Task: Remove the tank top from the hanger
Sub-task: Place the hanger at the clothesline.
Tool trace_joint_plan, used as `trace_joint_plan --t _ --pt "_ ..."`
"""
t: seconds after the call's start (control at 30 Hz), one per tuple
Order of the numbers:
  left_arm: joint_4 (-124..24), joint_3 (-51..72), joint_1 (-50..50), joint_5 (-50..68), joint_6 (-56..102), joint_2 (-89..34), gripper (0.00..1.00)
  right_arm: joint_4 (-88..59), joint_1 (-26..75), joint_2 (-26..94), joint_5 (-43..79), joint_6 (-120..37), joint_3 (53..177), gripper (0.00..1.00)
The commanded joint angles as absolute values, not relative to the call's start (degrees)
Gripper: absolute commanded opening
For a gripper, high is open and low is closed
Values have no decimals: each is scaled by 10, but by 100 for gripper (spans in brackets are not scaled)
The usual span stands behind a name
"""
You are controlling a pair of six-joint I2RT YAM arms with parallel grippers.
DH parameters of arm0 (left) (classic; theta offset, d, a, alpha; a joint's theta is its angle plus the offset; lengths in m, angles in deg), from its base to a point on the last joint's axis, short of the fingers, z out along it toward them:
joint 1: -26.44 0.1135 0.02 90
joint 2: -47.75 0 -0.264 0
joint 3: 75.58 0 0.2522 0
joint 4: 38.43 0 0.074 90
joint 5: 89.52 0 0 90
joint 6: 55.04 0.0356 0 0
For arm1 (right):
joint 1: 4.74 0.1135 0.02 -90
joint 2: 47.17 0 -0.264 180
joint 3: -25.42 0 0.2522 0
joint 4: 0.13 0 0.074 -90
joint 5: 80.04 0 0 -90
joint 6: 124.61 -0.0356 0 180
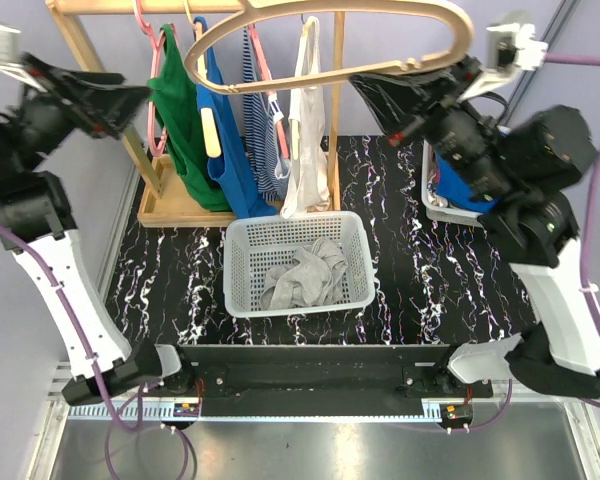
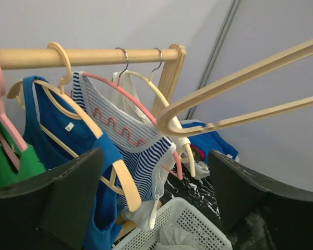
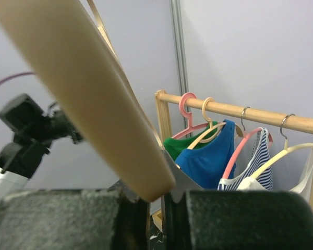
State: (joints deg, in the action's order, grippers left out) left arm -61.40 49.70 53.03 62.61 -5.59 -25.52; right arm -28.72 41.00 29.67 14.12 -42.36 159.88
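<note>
My right gripper [image 1: 405, 95] is raised high at the right and shut on one end of a bare wooden hanger [image 1: 467, 35], which reaches left across the top of the rack. In the right wrist view the hanger [image 3: 94, 104] runs up from between the shut jaws [image 3: 156, 200]. A grey tank top [image 1: 305, 272] lies crumpled in the white basket [image 1: 238, 280]. My left gripper [image 1: 130, 108] hangs in the air at the far left, open and empty. In the left wrist view the hanger [image 2: 240, 78] crosses at upper right, apart from the left gripper's fingers [image 2: 73, 192].
A wooden rack [image 1: 80, 40] at the back carries a green top [image 1: 185, 120], a blue one [image 1: 235, 160], a striped one [image 1: 265, 130] and a white one [image 1: 305, 140] on hangers. A white bin with blue cloth [image 1: 460, 195] sits at right behind my right arm.
</note>
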Motion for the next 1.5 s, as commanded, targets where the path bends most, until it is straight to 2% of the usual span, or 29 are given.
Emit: trace_joint_plan --t 0.0,0.03,0.2,0.37,0.47,0.53,0.57,0.67,0.73,0.87,1.07,1.2,1.47 --pt "-804 462 387 323 208 -235 78 -254 409 254 146 -466 1569 0" --pt "-813 458 358 262 232 -234 71 -255 409 239 144 -467 1556 1" --pt "-825 370 211 -17 331 -206 65 -257 409 202 138 -468 1524 1" --pt "-782 234 198 -43 307 -122 61 -259 409 187 144 -475 1490 1" --pt "-799 209 199 62 297 -67 67 -267 410 184 144 -481 1475 1" --pt "-849 244 199 111 295 -54 70 -268 409 178 144 -484 1458 1" --pt "-864 254 202 180 302 -52 74 -270 408 176 144 -485 1454 1" --pt "-888 276 207 290 294 -38 78 -280 408 164 140 -483 1436 1" --pt "-889 276 215 326 283 -36 79 -285 408 147 135 -485 1421 1" --pt "-890 274 227 473 286 -46 78 -301 409 116 137 -497 1397 1" --pt "-883 284 238 602 280 -73 79 -316 410 85 158 -518 1374 0" --pt "-874 284 242 655 280 -84 76 -333 408 83 180 -543 1368 0" --pt "-817 289 248 807 232 -96 54 -332 409 64 205 -577 1304 0"
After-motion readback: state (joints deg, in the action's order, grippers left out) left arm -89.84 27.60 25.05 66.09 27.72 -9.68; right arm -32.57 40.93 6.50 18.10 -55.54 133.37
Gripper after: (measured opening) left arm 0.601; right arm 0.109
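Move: The hanger, held by the right hand, has its free end about 8 cm ahead of the empty left hand, 10 cm to its right and 3 cm higher; beyond it hang the green tank top, some 22 cm ahead and 5 cm right, and the blue one, 22 cm ahead and 12 cm right, both about 25 cm lower. From the right hand the clothesline's middle lies roughly 30 cm ahead, 30 cm left and 10 cm lower, the white tank top about 30 cm ahead, 12 cm left and 25 cm lower. Forward and steeply down by some 20 cm, then back and partly up, the left hand swings round and sweeps right towards the hanger's free end, turning first counter-clockwise, then far back clockwise, its open fingers narrowing. The right hand keeps its grip and draws the hanger back and down, each some 7 cm, and a little right, away from the clothesline, its fingers tipping down. ##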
